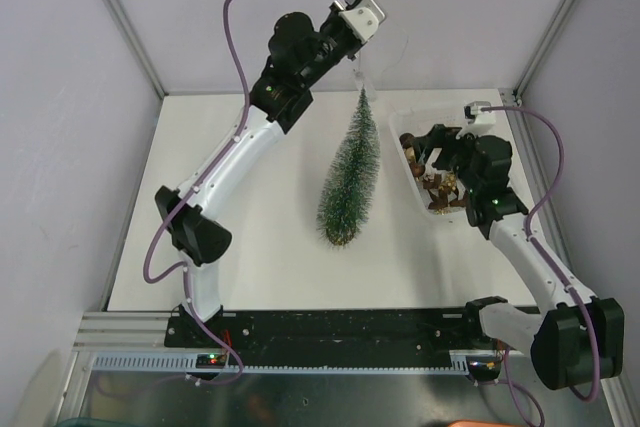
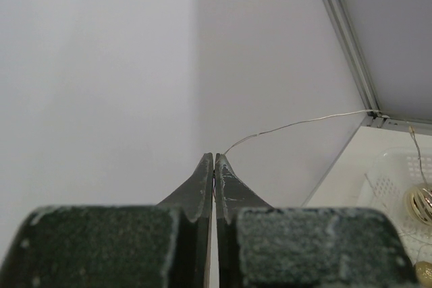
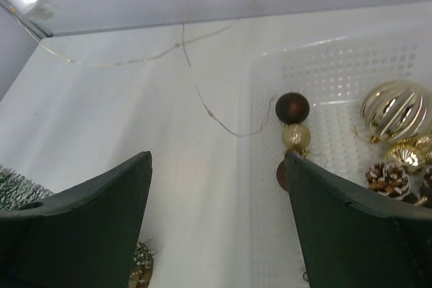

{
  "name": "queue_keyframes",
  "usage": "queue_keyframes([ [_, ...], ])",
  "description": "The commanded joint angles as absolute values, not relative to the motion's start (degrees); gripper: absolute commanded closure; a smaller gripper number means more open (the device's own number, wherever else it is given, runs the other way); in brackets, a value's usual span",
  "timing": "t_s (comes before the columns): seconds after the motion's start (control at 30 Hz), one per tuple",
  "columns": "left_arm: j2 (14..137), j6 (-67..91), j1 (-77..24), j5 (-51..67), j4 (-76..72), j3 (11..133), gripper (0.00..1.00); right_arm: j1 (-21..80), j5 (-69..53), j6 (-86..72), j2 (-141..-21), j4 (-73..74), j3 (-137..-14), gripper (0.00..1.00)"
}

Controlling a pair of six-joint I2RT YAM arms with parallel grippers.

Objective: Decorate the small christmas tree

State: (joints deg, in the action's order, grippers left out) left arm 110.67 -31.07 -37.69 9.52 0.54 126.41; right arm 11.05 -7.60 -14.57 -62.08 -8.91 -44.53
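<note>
The small christmas tree (image 1: 350,172) stands upright mid-table, dark green and frosted, on a round brown base (image 1: 341,238). High above its tip, my left gripper (image 1: 371,9) is shut on a thin silver wire (image 2: 297,124), which trails off toward the back corner. In the left wrist view the gripper (image 2: 214,158) has its jaws pressed together with the wire coming out at the tips. My right gripper (image 3: 217,156) is open over the near left rim of the white basket (image 3: 266,65), holding nothing. The tree's frosted edge (image 3: 13,187) shows at the lower left.
The basket (image 1: 408,123) at right holds a brown bauble (image 3: 292,107), a glittery gold one (image 3: 296,137), a striped gold bauble (image 3: 395,109) and a pine cone (image 3: 388,179). Loose wire (image 3: 223,123) hangs in the air beside it. Walls enclose the table behind and at both sides.
</note>
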Motion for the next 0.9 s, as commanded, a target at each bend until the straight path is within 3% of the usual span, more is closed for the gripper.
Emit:
queue_keyframes([
  [0.0, 106.54, -32.15, -37.32, 8.66, -1.67, 126.46, 0.98, 11.44, -8.11, -11.2, -64.07, -15.24, -46.67, 0.17],
  [0.17, 106.34, -32.17, -37.29, 8.46, -1.63, 126.47, 0.98, 12.24, -8.88, -9.48, -68.83, -15.1, -49.03, 0.2],
  [0.33, 106.15, -31.99, -37.24, 8.03, -1.58, 126.48, 0.97, 12.99, -9.82, -9.13, -74.47, -16.5, -52.01, 0.31],
  [0.47, 105.7, -31.72, -37.14, 7.36, -1.6, 126.29, 0.97, 13.66, -8.36, -8.88, -77.18, -16.81, -54.1, 0.54],
  [0.57, 104.62, -30.84, -36.43, 6.31, -1.58, 125.32, 0.97, 13.39, -4.93, -8.99, -76.82, -16.31, -54.97, 0.88],
  [0.6, 104.16, -30.49, -36.1, 5.57, -1.58, 124.97, 0.97, 13.02, -3.87, -9.2, -76.51, -15.98, -55.26, 0.94],
  [0.77, 102.57, -24.92, -32.12, -0.44, 2.29, 126.0, 0.99, 9.39, 1.56, -11.86, -76.07, -11.9, -58.42, 1.0],
  [0.87, 100.49, -22.81, -29.03, -2.73, 4.46, 123.7, 0.99, 6.34, -1.28, -15.11, -75.61, -11.52, -59.47, 1.0],
])
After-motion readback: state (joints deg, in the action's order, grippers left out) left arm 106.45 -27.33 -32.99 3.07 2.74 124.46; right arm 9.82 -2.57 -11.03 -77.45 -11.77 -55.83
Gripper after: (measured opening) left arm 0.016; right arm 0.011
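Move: Some 5 cm ahead of the right hand, 2 cm to its left and 3 cm lower, hangs a loose stretch of the wire whose end the left hand already holds. The white basket lies about 13 cm ahead, 10 cm right and 22 cm below; the tree stands 20 cm left and 9 cm back, its middle roughly level. From the high left hand the tree's middle is about 17 cm back, 6 cm left and 29 cm down. The right fingers shut on the hanging wire and pinch it after the hand reaches about 5 cm forward, slightly left and down; then it draws the wire right and up, still easing forward and turning a little clockwise. The left hand keeps its shut grip on the wire, waits nearly still, then swings some 6 cm left with a slight push forward. ##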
